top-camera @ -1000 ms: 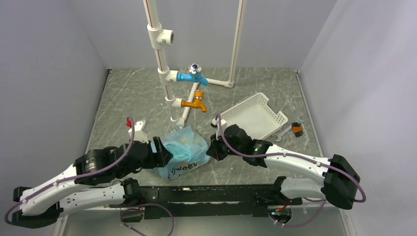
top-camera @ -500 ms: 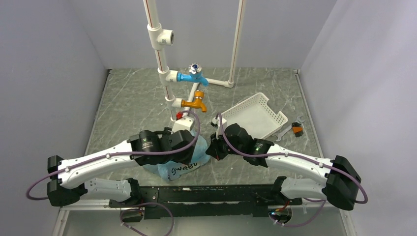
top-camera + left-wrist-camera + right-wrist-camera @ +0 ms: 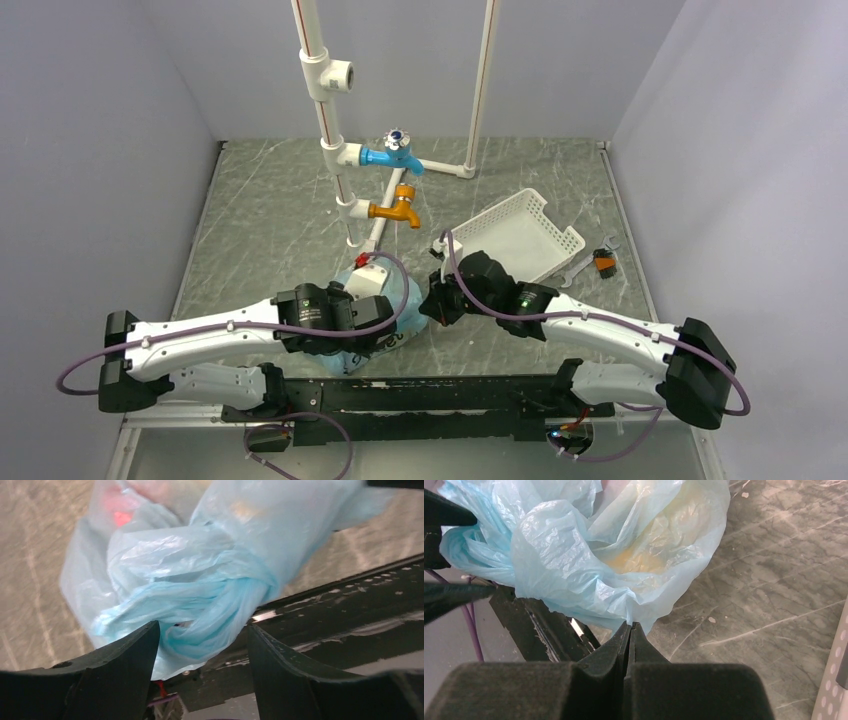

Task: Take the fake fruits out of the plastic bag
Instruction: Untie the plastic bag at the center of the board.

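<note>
The light-blue plastic bag (image 3: 402,297) lies crumpled near the table's front edge, mostly covered by my left wrist in the top view. My right gripper (image 3: 630,625) is shut on a thin fold of the bag's (image 3: 574,555) rim. A pale yellow fruit (image 3: 644,555) shows through the film, and a red fruit (image 3: 118,511) glows through it in the left wrist view. My left gripper (image 3: 202,635) is open. A twisted bunch of the bag (image 3: 200,580) hangs between its fingertips without being pinched. The other fruits are hidden.
A white slotted basket (image 3: 520,238) leans just behind my right arm. White pipes (image 3: 325,110) with a blue tap (image 3: 392,155) and an orange tap (image 3: 398,210) stand behind the bag. A wrench and a small orange-black part (image 3: 605,262) lie at the right. A black rail (image 3: 420,395) runs along the near edge.
My left arm swung from the bag's left side to above it, then drew back toward the near edge, jaws still open. The right gripper kept its hold and place.
</note>
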Motion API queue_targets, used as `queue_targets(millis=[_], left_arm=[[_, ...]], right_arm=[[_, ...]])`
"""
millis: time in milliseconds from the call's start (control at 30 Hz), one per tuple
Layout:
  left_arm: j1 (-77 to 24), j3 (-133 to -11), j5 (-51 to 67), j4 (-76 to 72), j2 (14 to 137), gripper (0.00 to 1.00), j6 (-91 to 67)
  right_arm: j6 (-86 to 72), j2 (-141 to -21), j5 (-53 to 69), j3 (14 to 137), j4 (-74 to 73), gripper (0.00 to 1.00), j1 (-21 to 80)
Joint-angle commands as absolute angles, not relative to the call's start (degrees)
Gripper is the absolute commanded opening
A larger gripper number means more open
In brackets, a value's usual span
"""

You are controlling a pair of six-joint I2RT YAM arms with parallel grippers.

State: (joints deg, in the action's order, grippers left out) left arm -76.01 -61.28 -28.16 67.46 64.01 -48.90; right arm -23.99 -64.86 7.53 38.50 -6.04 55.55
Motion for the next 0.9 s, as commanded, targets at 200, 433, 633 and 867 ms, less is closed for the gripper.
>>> queue_targets(millis=[200, 433, 633, 867], left_arm=[[-76.4, -57.2, -40.0, 80.8, 55.5, 0.38, -74.6], [-76.3, -51.3, -36.8, 64.6, 47.2, 0.17, -68.1], [-76.4, -45.1, -33.4, 48.8, 39.0, 0.00, -63.4], [-76.3, -42.5, -32.8, 44.3, 37.2, 0.00, -64.4]], right_arm=[[-25.6, -61.5, -0.7, 37.1, -5.6, 0.00, 55.4], [-26.5, -58.0, -4.0, 34.9, -5.7, 0.00, 55.3], [-19.3, -55.5, -1.4, 35.9, -6.6, 0.22, 57.4], [-11.9, -52.5, -6.5, 39.4, -3.9, 0.61, 71.1]])
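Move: The bag's twisted knot lies just beneath the left hand's open fingertips, about 1 cm ahead and 2 cm down; the fruit-filled belly of the bag is some 5 cm ahead and 7 cm below. From the right hand, which already pinches the bag's corner, the knot is roughly 12 cm left, 4 cm back and about level. The white basket stands about 19 cm ahead of that hand, 17 cm right, 10 cm lower. Left hand swings about 5 cm left, returns, pinching the knot; right eases right, opens, retreats back and up. ##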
